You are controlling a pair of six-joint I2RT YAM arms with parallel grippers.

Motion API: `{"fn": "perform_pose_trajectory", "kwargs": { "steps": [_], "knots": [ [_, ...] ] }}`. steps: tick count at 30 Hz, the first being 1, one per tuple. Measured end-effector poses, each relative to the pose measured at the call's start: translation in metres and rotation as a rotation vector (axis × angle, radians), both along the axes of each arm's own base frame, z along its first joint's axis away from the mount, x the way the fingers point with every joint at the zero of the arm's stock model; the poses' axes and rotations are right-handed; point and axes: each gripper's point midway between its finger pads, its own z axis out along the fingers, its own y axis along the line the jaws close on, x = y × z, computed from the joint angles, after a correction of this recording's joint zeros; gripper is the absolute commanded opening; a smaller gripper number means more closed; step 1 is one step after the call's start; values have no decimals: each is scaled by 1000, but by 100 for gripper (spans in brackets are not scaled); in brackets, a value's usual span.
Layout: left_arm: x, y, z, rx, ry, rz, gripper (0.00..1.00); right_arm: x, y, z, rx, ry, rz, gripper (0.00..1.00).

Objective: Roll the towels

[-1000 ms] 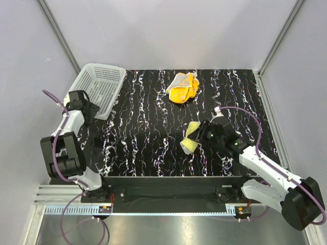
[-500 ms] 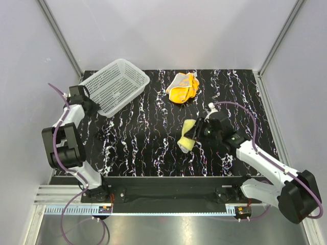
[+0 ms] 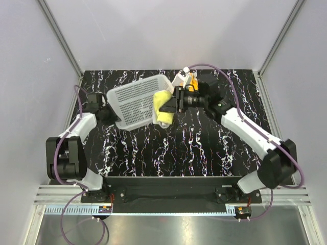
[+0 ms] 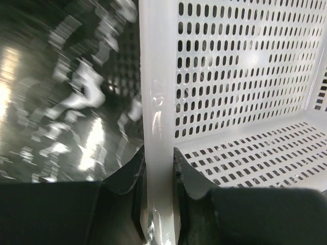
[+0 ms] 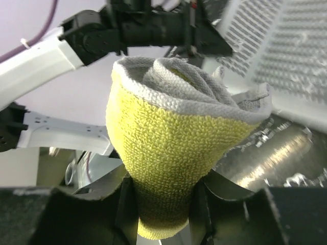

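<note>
The pale yellow towel is rolled into a tight bundle, and my right gripper is shut on its lower part. In the right wrist view the roll fills the space between the jaws of that gripper, its grey-white edge spiralling at the top. It hangs at the right rim of the white mesh basket, which is lifted and tilted. My left gripper is shut on the basket's left rim, one finger on each side. The orange towel lies crumpled at the back, mostly hidden by the right arm.
The black marbled table spreads in front of both arms. Grey walls with metal posts close in the left, back and right. In the right wrist view the left arm reaches to the basket.
The left gripper has shut on the basket's rim and swung the basket right, towards the table's middle, tilting it. The right gripper has carried the yellow roll back and left to the basket.
</note>
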Motion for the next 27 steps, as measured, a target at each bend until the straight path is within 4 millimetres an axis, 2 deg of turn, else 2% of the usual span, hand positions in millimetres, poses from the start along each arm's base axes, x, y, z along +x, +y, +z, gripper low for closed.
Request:
{"fn": "perform_pose_trajectory", "kwargs": {
  "steps": [2,5,10,14,16,20,23,27],
  "knots": [
    [-11,-19,0,-10,3,-79,0,2,12,4,28,-1,76,41],
    [-25,-40,-1,-5,17,-173,0,8,28,-4,60,32,166,41],
    [-38,-60,-2,0,25,-273,0,31,55,-35,80,120,250,41],
    [-48,-69,-2,0,29,-327,0,52,79,-76,54,185,275,40],
    [-50,-72,-2,2,30,-344,0,63,96,-105,14,221,274,39],
    [-51,-73,-2,2,30,-356,0,66,120,-153,-78,277,255,37],
    [-51,-73,-2,2,30,-357,0,65,127,-192,-177,325,196,38],
    [-51,-73,-2,2,30,-357,0,71,119,-231,-305,372,81,40]
  ]
}}
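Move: The right hand still grips the yellow towel roll well above the table; the basket it is bound for has its middle about 18 cm ahead, 16 cm to the left and 25 cm below. The orange towel lies about 32 cm ahead and 14 cm to the right of that hand, 28 cm lower. The left hand already pinches the basket's near-left rim, with the basket's middle some 13 cm ahead, 15 cm right and 5 cm down, and the roll about 27 cm to its right, 4 cm back and 20 cm higher. The right hand keeps hold of the roll and brings it down about 23 cm into the left part of the basket, first swinging left, then sinking steeply while going some 12 cm left and 7 cm forward in all, the fingers tipping further down towards the end. Meanwhile the left hand, still pinching the rim, drags the basket right and back by about 9 cm and turns it some 20 degrees clockwise to bring it in under the roll, then stays put holding it. ##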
